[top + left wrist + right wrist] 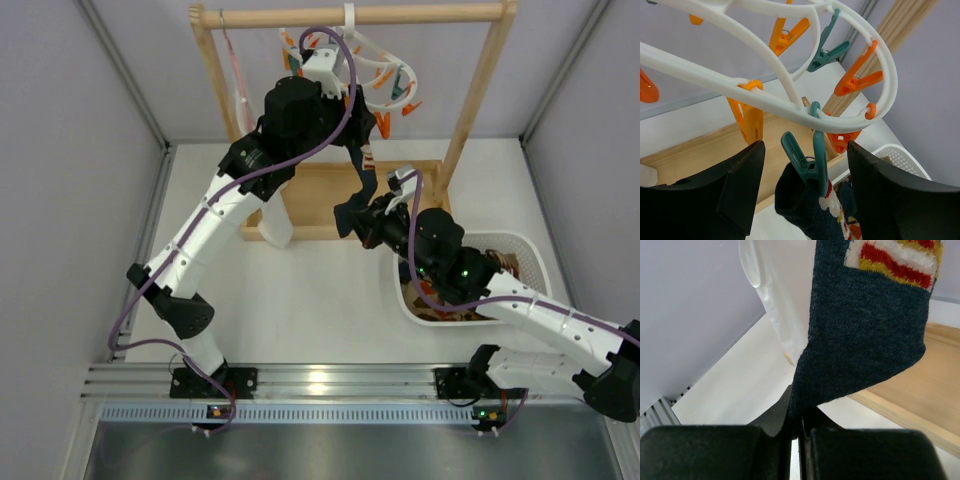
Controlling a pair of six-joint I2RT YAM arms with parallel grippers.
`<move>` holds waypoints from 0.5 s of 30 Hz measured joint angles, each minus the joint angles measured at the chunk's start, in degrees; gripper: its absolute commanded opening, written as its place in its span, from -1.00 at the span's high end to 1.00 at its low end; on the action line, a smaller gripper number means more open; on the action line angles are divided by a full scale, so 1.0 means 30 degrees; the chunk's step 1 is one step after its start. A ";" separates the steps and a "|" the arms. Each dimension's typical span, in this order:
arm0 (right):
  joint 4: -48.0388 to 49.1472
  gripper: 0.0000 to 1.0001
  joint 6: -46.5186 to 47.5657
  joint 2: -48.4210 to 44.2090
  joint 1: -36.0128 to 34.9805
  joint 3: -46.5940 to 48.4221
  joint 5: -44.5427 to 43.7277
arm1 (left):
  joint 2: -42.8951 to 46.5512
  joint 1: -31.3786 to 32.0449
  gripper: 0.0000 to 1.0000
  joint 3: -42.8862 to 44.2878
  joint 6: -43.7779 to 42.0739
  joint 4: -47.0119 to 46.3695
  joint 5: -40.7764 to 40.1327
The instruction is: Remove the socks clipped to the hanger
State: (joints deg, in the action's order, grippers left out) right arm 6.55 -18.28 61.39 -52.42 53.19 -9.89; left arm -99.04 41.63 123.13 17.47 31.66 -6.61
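Observation:
The white oval hanger (378, 62) (765, 100) hangs from the wooden rail, with orange and teal pegs round it. A teal peg (812, 160) clips the cuff of a dark navy sock (362, 180) (802, 205) that has a red, white and yellow pattern. My left gripper (330, 75) (804, 149) is up at the hanger. Its black fingers (740, 185) stand apart on either side of that teal peg, not visibly touching it. My right gripper (355, 215) (801, 417) is shut on the lower end of the same sock (865, 325), which stretches up from it.
The wooden rack (480, 80) has a flat wooden base (315, 195) below the hanger. A white basket (525, 250) holding socks sits at the right under my right arm. A long white cloth (275, 222) (775, 300) and a thin pink hanger (238, 85) hang at the left.

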 measured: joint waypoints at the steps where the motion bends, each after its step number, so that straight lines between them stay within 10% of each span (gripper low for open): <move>1: -0.0007 1.00 0.0000 -0.0058 0.0000 0.0000 0.0044 | -0.0087 -0.0036 -0.40 0.0000 -0.0015 0.0000 0.0066; 15: -0.0226 1.00 0.0022 -0.0262 0.0015 -0.0029 0.0372 | -0.0831 -0.0743 0.15 0.0401 -0.0036 -0.0517 0.1625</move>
State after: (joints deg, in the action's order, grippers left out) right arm 5.87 -18.22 60.60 -52.38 53.10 -8.78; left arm -101.54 39.40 124.33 17.37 30.11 -1.74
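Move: The green clip holding the dark sock is just past the left hand's fingertips, about 2 cm ahead, 1 cm right, level. An orange clip hangs some 4 cm ahead and 2 cm left, another about 2 cm ahead and 5 cm right. The sock slants below, its middle roughly 5 cm back, 1 cm right and 7 cm down. From the right hand, gripping its toe, the green clip is about 14 cm ahead, straight in line, and 13 cm up. Left fingers close partway around the green clip, easing forward 1.5 cm; the right keeps hold of the sock. ##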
